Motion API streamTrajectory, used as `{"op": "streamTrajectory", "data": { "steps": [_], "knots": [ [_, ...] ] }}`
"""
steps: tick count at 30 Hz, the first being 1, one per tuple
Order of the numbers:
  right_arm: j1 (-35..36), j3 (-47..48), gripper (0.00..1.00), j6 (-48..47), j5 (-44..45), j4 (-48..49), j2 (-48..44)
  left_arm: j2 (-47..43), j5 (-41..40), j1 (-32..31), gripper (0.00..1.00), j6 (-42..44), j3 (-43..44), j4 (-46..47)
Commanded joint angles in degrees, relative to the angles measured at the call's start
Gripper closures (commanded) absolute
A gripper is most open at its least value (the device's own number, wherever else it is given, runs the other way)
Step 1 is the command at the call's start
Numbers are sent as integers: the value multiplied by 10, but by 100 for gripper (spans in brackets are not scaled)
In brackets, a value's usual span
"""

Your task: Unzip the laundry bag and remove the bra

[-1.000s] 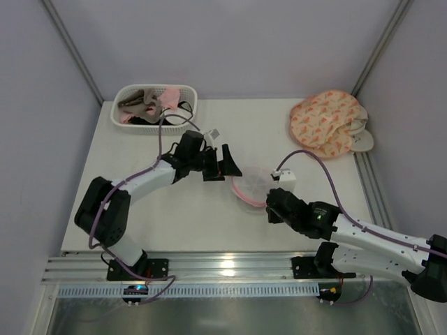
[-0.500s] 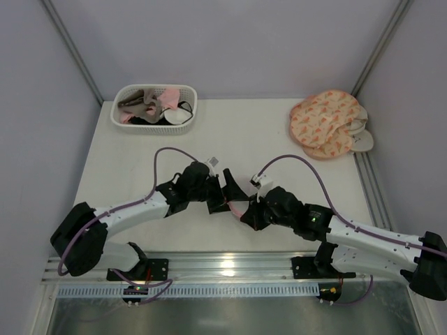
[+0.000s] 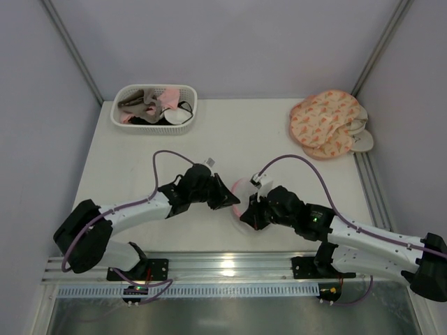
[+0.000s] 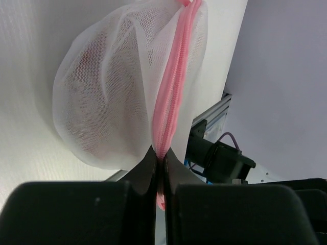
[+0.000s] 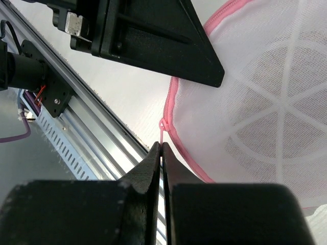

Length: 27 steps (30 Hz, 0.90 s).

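Observation:
The laundry bag (image 3: 246,190), a small round white mesh pouch with a pink zipper rim, is held between both grippers near the table's front middle. My left gripper (image 3: 228,199) is shut on the pink zipper rim (image 4: 176,76), and the mesh bag (image 4: 107,97) bulges just beyond its fingertips. My right gripper (image 3: 248,213) is shut on the thin pink zipper pull (image 5: 163,131) at the edge of the bag (image 5: 265,97). The zipper looks closed. The bra is hidden; only a dim shape shows through the mesh.
A white basket (image 3: 188,105) with several garments stands at the back left. A peach orange-patterned fabric piece (image 3: 327,122) lies at the back right. An aluminium rail (image 3: 223,269) runs along the table's near edge, just below both grippers.
My left gripper came down from the table's middle to the bag and shut on its pink rim. The right gripper drew the bag left and nearer, staying shut.

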Motion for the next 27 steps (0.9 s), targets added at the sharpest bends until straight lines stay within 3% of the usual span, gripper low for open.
{"op": "streamTrajectory", "data": {
  "steps": [1,7,13,20,23,27],
  "knots": [
    [0,7,96,-6,5,-8,-19,11,-13,-1,100,3,16,31],
    [1,13,96,-5,28,-55,-15,2,-33,13,100,35,27,9],
    [1,26,96,4,36,-131,32,-11,14,68,100,84,38,-14],
    [-1,79,96,124,294,-287,46,25,128,84,100,189,105,-83],
    [-8,99,96,147,325,-312,70,59,206,84,100,236,140,-94],
    [-8,115,96,149,345,-310,92,112,250,85,100,333,211,-158]
  ]
}}
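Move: The right fingers already hold the zipper pull, roughly 1 cm ahead, left and below their closing point; the bag's middle is about 7 cm ahead, 4 cm to the right and 3 cm below. The left hand already pinches the pink zipper rim. From it the pull lies about 5 cm back, 2 cm left and 3 cm down, and the bag's middle about 2 cm ahead, 5 cm right and 4 cm down. The right hand keeps its pinch on the zipper pull and, after a slow start, dips some 4 cm, then sweeps about 9 cm to the right and 4 cm forward along the bag, away from the left hand, while the wrist turns clockwise by about 30 degrees and also rolls so its left side drops. The left hand keeps the pink rim pinched as a counter-hold, first easing about 3 cm forward and a little left, then rising some 3 cm while coming back to the right and turning clockwise about 20 degrees. ##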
